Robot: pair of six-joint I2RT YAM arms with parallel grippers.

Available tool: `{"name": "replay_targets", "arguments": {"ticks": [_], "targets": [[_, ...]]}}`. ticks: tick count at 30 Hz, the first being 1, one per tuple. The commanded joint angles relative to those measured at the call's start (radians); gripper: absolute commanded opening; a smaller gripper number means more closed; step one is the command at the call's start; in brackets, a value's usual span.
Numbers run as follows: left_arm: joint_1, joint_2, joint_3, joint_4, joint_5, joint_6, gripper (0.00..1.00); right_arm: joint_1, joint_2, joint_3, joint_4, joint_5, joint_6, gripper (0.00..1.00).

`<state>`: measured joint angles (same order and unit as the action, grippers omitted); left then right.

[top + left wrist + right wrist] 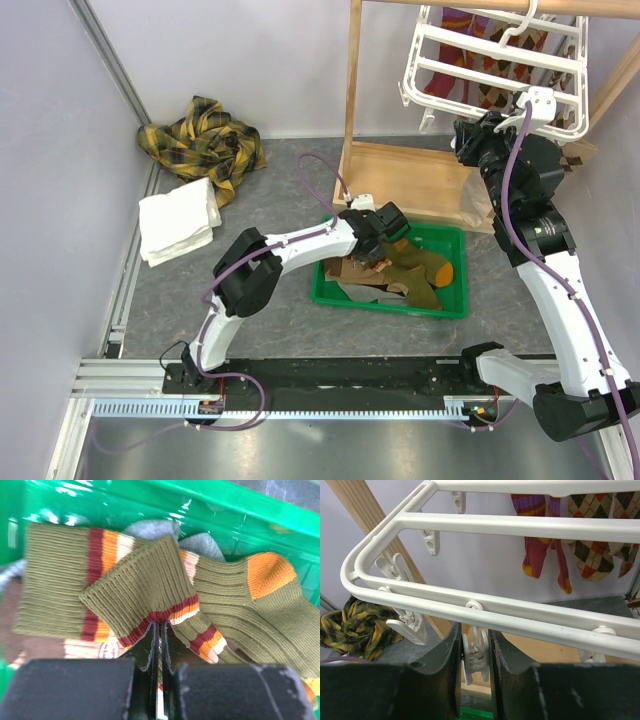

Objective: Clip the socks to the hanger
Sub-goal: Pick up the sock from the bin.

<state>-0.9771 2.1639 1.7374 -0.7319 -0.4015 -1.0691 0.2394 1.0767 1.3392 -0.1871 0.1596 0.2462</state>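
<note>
Several socks lie in a green tray (455,305). On top are olive socks (425,268) with orange heels. My left gripper (385,250) reaches down into the tray. In the left wrist view it (160,630) is shut on the red-striped cuff edge of a folded olive sock (140,585). The white hanger (480,60) hangs from the wooden frame at the back right. Purple and argyle socks (540,545) are clipped to its far bars. My right gripper (475,645) sits under the hanger's near bar (520,620), its fingers closed on a dangling white clip (476,652).
A yellow plaid cloth (205,140) and a folded white towel (178,225) lie at the back left. The wooden frame's post (352,90) and base board (410,180) stand just behind the tray. Purple walls close in the left and back.
</note>
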Motion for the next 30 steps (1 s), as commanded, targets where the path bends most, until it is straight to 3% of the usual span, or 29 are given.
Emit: {"name": "replay_targets", "arguments": {"ticks": [1, 12, 18, 26, 30], "targets": [[0.008, -0.13, -0.01, -0.02, -0.117, 0.09, 0.02, 0.011, -0.011, -0.003, -0.045, -0.026, -0.005, 0.0], [0.006, -0.429, -0.13, 0.242, -0.168, 0.472, 0.02, 0.012, -0.012, 0.005, -0.045, -0.035, -0.01, 0.0], [0.005, -0.587, -0.288, 0.579, -0.005, 0.826, 0.02, 0.012, -0.009, 0.018, -0.045, -0.058, -0.012, 0.0], [0.005, -0.659, -0.351, 0.785, 0.249, 1.248, 0.02, 0.012, -0.014, 0.025, -0.043, -0.068, -0.015, 0.0], [0.005, -0.659, -0.358, 0.899, 0.398, 1.368, 0.02, 0.012, -0.015, 0.021, -0.04, -0.078, -0.01, 0.0]]}}
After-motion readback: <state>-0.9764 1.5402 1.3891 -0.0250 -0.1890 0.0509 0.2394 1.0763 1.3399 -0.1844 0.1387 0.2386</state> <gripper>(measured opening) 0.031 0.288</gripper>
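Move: The left hand already has the olive striped sock pinched near its cuff, over the green bin, whose middle is about 3 cm right, 2 cm back and 3 cm below. The hanger clip lies roughly 13 cm right of it, 5 cm ahead and nearly 40 cm up; it already sits between the right hand's fingers, at its hand point. The wooden tray's middle is some 20 cm ahead, 8 cm right and slightly below the left hand. Upward, slow at first and then fast, the left hand draws the pinched sock out of the pile by about 27 cm towards the clip's height, its fingers staying shut on the cuff end. On the way the wrist swings the fingers through some 70 degrees, from steeply down to nearly level, pointing forward and right. The right hand stays put, still gripping the clip. ##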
